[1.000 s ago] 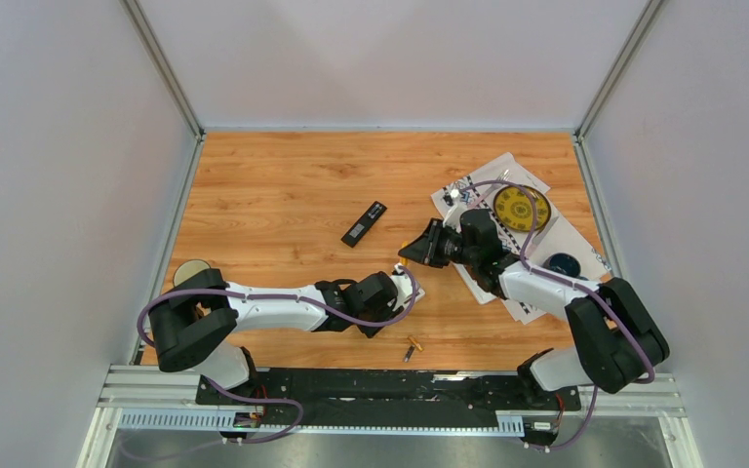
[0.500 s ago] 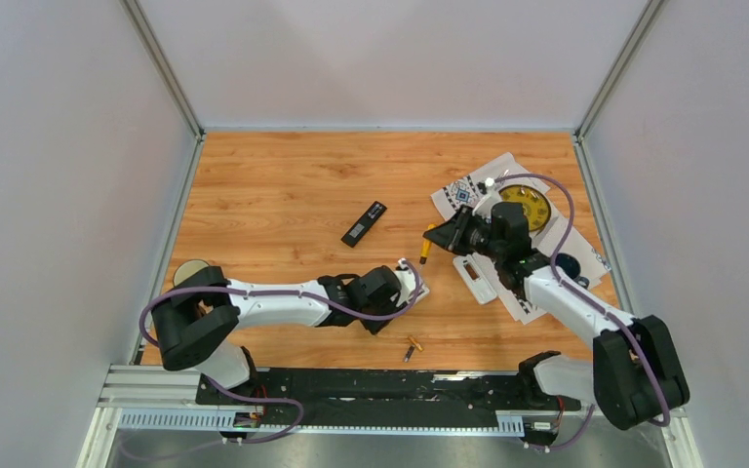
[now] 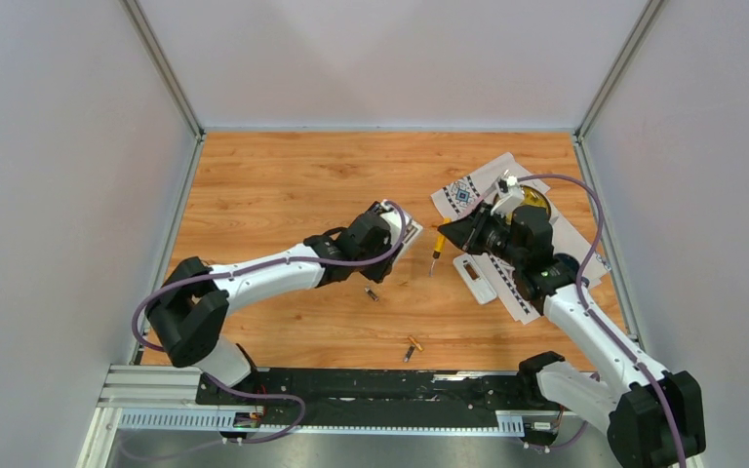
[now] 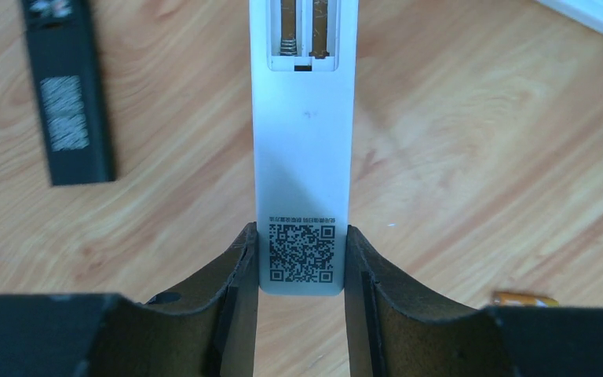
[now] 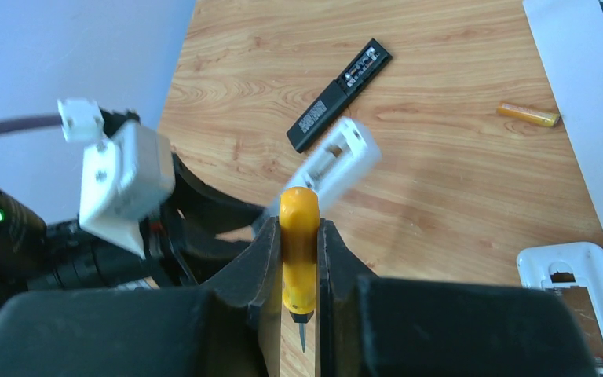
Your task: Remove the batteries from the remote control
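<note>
My left gripper [image 4: 302,236] is shut on the QR-code end of the white remote control [image 4: 302,141], holding it above the table [image 3: 273,195]. The remote's battery compartment [image 4: 303,35] is open, with gold shapes and a spring inside; I cannot tell whether those are batteries. From above, the left gripper [image 3: 386,232] is at mid-table. One dark battery [image 3: 372,293] lies just in front of it, and an orange battery [image 3: 412,346] lies nearer the front edge. My right gripper [image 5: 300,232] is shut on a yellow-handled screwdriver [image 5: 298,243], to the right of the remote [image 5: 338,157].
A black remote [image 5: 338,94] lies on the wood beyond the white one. A white plastic cover-like piece [image 3: 475,276] rests beside printed sheets [image 3: 468,192] at the right, where a yellow disc [image 3: 536,202] also sits. A round disc [image 3: 191,270] lies at the left edge.
My left arm has carried the white remote from near the front towards mid-table, over the black remote. A dark battery now lies on the wood. My right gripper has drawn back right with the screwdriver.
</note>
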You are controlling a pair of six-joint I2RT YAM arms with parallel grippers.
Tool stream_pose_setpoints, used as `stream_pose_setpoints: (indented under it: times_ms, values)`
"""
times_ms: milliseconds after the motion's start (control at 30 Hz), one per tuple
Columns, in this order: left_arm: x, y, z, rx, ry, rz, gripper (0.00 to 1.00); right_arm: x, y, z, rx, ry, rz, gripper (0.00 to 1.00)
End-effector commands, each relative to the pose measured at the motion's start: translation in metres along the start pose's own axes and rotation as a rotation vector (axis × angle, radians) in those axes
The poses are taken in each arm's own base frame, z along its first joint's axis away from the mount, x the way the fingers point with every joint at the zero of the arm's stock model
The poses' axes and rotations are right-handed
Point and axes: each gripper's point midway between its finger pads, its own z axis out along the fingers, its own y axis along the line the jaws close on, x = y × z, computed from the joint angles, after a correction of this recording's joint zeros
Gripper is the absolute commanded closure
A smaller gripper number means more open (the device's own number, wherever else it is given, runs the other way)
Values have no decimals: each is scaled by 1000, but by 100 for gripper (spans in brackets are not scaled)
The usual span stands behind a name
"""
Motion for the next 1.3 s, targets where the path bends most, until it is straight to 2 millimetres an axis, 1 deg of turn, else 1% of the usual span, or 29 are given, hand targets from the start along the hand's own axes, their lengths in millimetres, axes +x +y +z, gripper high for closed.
stream_pose_setpoints:
  times_ms: [0, 33, 67, 100, 133, 167, 233, 267, 333, 367, 400, 467, 567, 600, 700, 733, 800, 833, 867, 900, 933, 1033, 1067, 1133, 1267]
  values:
    - [-3, 43, -27, -123, -26, -124, 100, -11, 2, 0, 7, -24, -28, 100]
    - [10, 51, -29, -147, -8, -141, 100, -9, 1, 1, 9, -20, -28, 100]
    - [10, 64, -37, -174, -24, -172, 100, -8, -1, 2, 13, -14, -27, 100]
    - [18, 70, -40, -193, -8, -201, 100, -6, -2, 4, 11, -9, -26, 100]
    - [33, 81, -43, -234, 20, -224, 100, -5, -3, 4, 12, -6, -25, 100]
    - [37, 94, -50, -270, 18, -259, 100, -3, -4, 6, 12, 1, -21, 100]
    - [64, 108, -58, -336, 71, -315, 100, -1, -5, 8, 9, 5, -17, 100]
    - [67, 117, -65, -363, 63, -348, 100, 1, -8, 9, 13, 13, -14, 100]
    - [89, 126, -71, -412, 100, -400, 100, 3, -9, 12, 10, 19, -11, 100]
    - [92, 133, -77, -436, 94, -431, 100, 3, -9, 12, 8, 22, -11, 100]
    - [99, 136, -79, -456, 108, -453, 100, 5, -10, 14, 10, 30, -8, 100]
    - [110, 145, -81, -489, 134, -489, 100, 5, -11, 15, 7, 30, -7, 100]
    - [123, 150, -78, -503, 180, -522, 98, 8, -12, 17, 5, 41, -3, 100]
    - [125, 148, -75, -478, 193, -518, 98, 8, -12, 17, 4, 44, -4, 100]
    - [131, 149, -68, -468, 220, -536, 92, 9, -13, 17, 10, 44, -5, 100]
    - [130, 151, -68, -471, 223, -539, 88, 9, -14, 16, 12, 44, -4, 100]
    - [135, 153, -66, -485, 252, -535, 82, 11, -14, 16, 11, 49, -5, 100]
    - [133, 155, -66, -488, 253, -531, 69, 11, -14, 16, 12, 48, -6, 100]
    - [136, 155, -65, -494, 273, -527, 61, 11, -14, 15, 13, 48, -7, 100]
    - [135, 157, -65, -499, 275, -518, 54, 11, -14, 16, 13, 49, -8, 100]
    - [136, 158, -66, -507, 279, -516, 43, 11, -14, 15, 14, 47, -8, 100]
    - [135, 159, -68, -514, 270, -516, 29, 10, -14, 16, 14, 47, -8, 100]
    - [131, 159, -70, -510, 248, -513, 27, 11, -15, 16, 15, 49, -9, 100]
    - [130, 158, -72, -500, 234, -509, 23, 10, -14, 16, 14, 47, -10, 100]
    - [109, 150, -75, -423, 139, -482, 23, 12, -15, 18, 14, 52, -7, 100]
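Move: The left hand holds the white remote by its QR-code end; the clear patch of table for it lies about 21 cm left, 2 cm ahead and 8 cm below. The black remote lies some 12 cm ahead and 6 cm left, the loose battery about 4 cm back and 5 cm left, both about 8 cm down. From the right hand, still gripping the screwdriver, that patch is roughly 31 cm left, 6 cm back and 18 cm below. Left hand swings the white remote about 21 cm left, turning counter-clockwise, lowers and releases it; right hand sinks. ##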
